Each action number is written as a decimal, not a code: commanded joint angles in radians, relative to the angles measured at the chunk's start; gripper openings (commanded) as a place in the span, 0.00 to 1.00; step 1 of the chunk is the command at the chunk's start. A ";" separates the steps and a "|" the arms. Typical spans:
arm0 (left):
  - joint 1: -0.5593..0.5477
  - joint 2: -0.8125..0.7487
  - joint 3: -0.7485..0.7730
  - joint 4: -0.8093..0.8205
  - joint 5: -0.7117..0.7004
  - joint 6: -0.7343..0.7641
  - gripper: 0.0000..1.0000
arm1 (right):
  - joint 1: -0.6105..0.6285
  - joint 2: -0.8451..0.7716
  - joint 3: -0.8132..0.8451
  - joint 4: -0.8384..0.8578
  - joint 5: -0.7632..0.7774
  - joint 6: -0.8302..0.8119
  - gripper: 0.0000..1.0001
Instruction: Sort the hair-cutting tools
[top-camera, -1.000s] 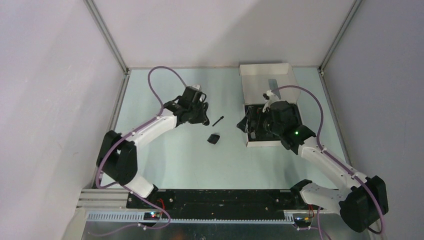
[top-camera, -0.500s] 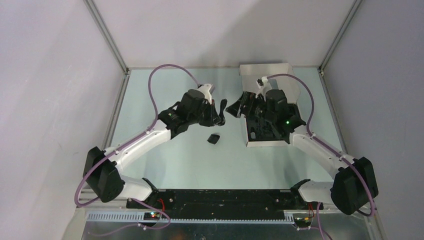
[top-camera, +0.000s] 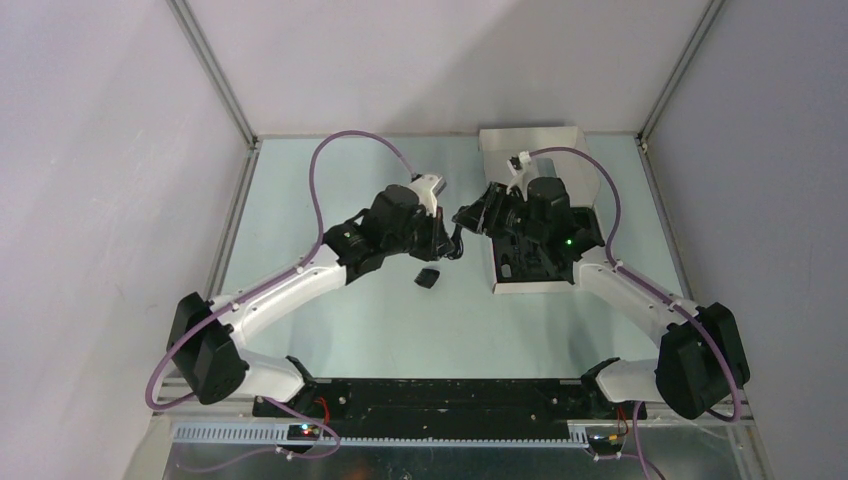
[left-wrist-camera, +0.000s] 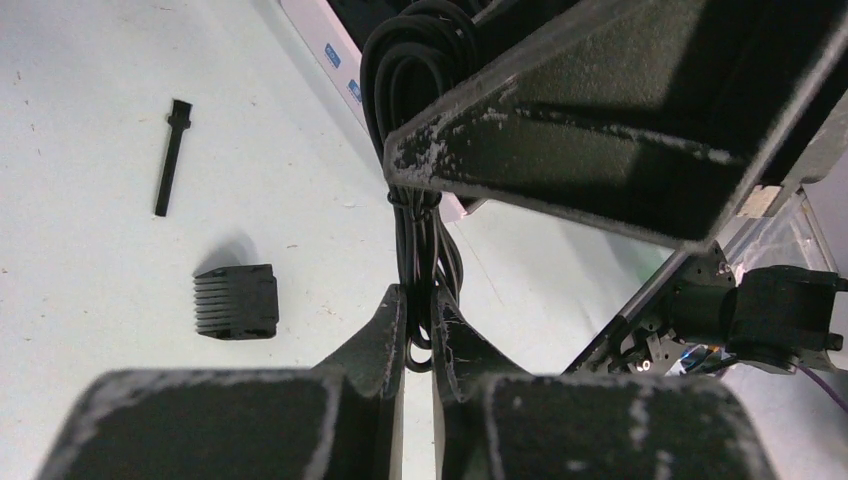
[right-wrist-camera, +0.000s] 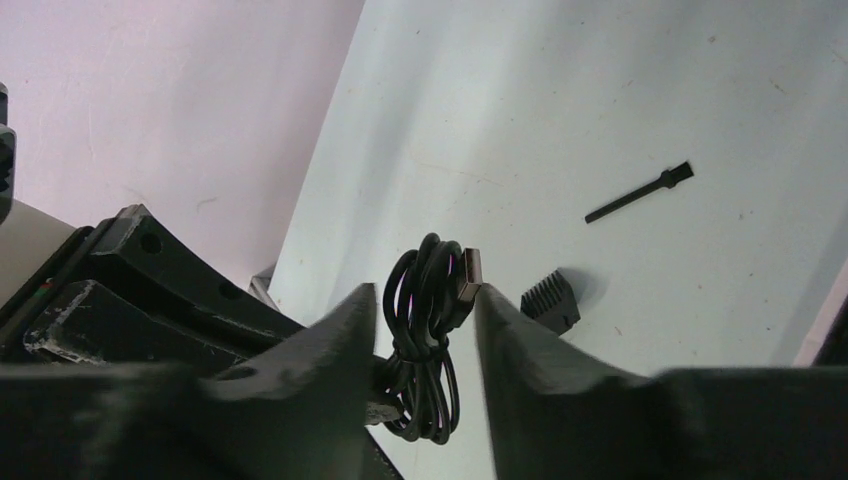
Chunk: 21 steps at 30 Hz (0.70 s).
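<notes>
My left gripper (left-wrist-camera: 418, 300) is shut on the lower loops of the black coiled cord (left-wrist-camera: 415, 200), holding it above the table. My right gripper (right-wrist-camera: 420, 298) faces it, one finger on each side of the cord (right-wrist-camera: 440, 285), jaws apart with gaps; the cord's plug sits close to the right finger. In the top view both grippers meet at mid-table, left (top-camera: 445, 242) and right (top-camera: 468, 218). A black comb attachment (left-wrist-camera: 237, 301) (top-camera: 428, 277) and the thin black stick-brush (left-wrist-camera: 172, 155) (right-wrist-camera: 640, 192) lie on the table below.
The open white cardboard box (top-camera: 530, 150) stands at the back right, with dark items in its tray (top-camera: 497, 283) partly hidden under the right arm. Metal frame posts and grey walls bound the table. Purple cables arch over both arms.
My left arm carried the cord rightward toward the centre. My right gripper swung left off the box to meet it, and its jaws narrowed around the cord.
</notes>
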 joint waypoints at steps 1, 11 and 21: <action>-0.007 -0.024 0.004 0.025 -0.009 0.041 0.12 | -0.009 0.001 0.039 0.038 -0.018 0.006 0.38; -0.006 -0.088 -0.015 0.026 -0.208 0.066 0.66 | -0.025 -0.025 0.039 -0.030 0.019 -0.007 0.00; 0.224 -0.258 -0.072 -0.015 -0.343 0.067 0.99 | -0.132 -0.033 0.039 -0.168 0.230 0.014 0.00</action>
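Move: The folded cable is between the hands: its middle is about 3 cm back from the right hand and slightly below it, inside the closing fingers, and some 3 cm ahead of the left hand, which still grips its near end. From the right hand, the box is roughly 14 cm right, 3 cm ahead and 21 cm down; down on the table, the small brush lies about 6 cm ahead and 8 cm left, the guard comb 4 cm back and 8 cm left. Hold the left gripper still on the cable while the right fingers finish closing and pinch the coil; then open the left wide and draw it off about 8 cm left, also forward and up, turning some 20 degrees counter-clockwise. Once the right fingers are shut, carry the cable right towards the box, easing forward and down. ##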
